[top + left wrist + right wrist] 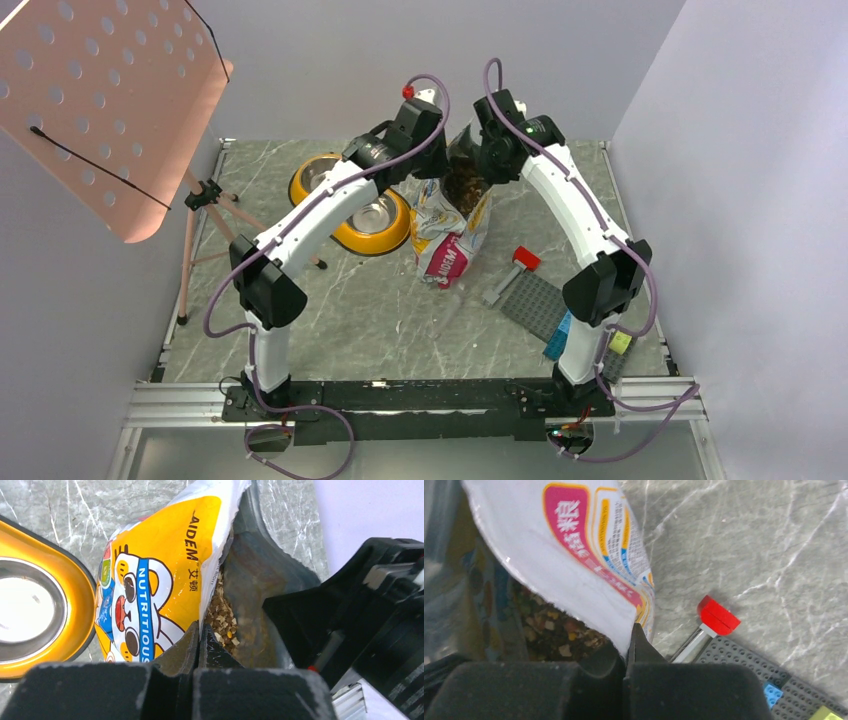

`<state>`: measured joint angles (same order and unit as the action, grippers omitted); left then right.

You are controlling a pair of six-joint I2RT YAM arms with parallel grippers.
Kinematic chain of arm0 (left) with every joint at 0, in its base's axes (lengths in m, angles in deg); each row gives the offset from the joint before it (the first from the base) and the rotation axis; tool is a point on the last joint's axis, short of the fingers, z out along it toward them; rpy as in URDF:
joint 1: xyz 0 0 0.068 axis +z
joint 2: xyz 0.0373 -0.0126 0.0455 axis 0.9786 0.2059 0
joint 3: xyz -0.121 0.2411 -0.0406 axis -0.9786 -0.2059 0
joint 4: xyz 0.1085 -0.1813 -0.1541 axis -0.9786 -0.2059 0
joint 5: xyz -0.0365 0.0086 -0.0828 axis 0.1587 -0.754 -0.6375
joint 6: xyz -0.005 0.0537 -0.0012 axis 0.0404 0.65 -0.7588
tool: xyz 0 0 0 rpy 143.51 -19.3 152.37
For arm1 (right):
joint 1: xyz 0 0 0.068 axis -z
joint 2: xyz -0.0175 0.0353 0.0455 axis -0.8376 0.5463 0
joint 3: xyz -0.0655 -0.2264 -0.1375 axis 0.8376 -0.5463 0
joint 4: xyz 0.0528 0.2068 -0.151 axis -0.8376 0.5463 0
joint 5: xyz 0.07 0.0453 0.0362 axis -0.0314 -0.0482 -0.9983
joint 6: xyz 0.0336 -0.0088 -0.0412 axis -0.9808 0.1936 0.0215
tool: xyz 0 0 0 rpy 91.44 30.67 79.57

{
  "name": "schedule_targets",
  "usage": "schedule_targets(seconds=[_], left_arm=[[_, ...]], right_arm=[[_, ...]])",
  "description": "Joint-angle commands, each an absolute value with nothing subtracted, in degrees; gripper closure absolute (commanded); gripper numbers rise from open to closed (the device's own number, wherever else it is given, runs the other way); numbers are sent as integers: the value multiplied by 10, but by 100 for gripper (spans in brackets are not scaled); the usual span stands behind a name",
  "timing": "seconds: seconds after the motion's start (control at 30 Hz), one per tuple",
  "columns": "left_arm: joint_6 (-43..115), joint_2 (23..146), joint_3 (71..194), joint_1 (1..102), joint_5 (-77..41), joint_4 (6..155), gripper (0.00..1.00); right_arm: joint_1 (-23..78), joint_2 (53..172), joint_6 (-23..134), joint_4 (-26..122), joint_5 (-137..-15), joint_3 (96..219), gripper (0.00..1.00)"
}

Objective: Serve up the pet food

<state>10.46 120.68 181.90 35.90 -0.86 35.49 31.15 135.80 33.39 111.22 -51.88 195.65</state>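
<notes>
The glossy white, pink and yellow cat-printed bag stands open near the table's middle, held up at its mouth by both arms. Brown kibble, the pet food, fills its mouth. My left gripper is shut on the bag's left rim, the yellow cat panel on one side and pet food on the other. My right gripper is shut on the opposite rim, pinching the white and pink panel, with pet food inside.
A yellow double bowl with two steel cups sits left of the bag, partly under the left arm; one cup shows in the left wrist view. A red-headed tool and a grey studded plate lie right. A pink perforated stand rises far left.
</notes>
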Motion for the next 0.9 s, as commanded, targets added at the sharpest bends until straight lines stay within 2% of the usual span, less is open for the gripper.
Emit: schedule_targets(seconds=[0.0,0.13,0.2,0.3,0.43,0.5,0.7,0.87], left_arm=[[66,1156,1819,387,-49,381,100],[68,1163,1837,403,-86,381,100],[69,1178,1863,406,-98,375,100],[67,1198,1891,407,-121,390,100],[73,1205,1886,407,-119,393,100],[75,1183,1833,410,-113,397,100],[76,1046,1569,438,-102,435,100],[107,996,1534,454,-102,406,100]], right_arm=[[348,1377,368,1100,-447,2084,100],[366,1449,437,1148,-414,2281,100],[368,1451,469,1127,-406,2300,100],[369,1396,497,1047,-392,2227,100],[356,1346,536,979,-453,2138,100],[341,1338,535,981,-471,2094,100],[236,1300,527,964,-471,1965,100],[196,1302,517,964,-503,1958,100]])
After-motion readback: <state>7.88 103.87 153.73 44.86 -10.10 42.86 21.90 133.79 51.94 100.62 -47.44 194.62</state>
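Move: The nearer steel bowl of the yellow double dish lies some 17 cm left of the left hand, 5 cm farther out and 24 cm below; the farther bowl is about 28 cm left and 15 cm out. From the right hand the nearer bowl is about 26 cm left, 5 cm ahead and 20 cm down. The opened food bag, held by both hands, has its middle about 4 cm back from the left hand and 13 cm below. The red brick sits about 10 cm right of the right hand, 5 cm back. Both grippers keep their pinch on opposite edges of the open bag's mouth and carry it left towards the nearer bowl: the left hand first shifts only slightly, then sweeps left, ending about 8 cm over and 4 cm lower, drawn back a little. The right hand first swings some 6 cm forward, drifting right and rising about 3 cm, then comes back and follows left to end about 5 cm left of its start, staying high and turning some 20 degrees counter-clockwise. ##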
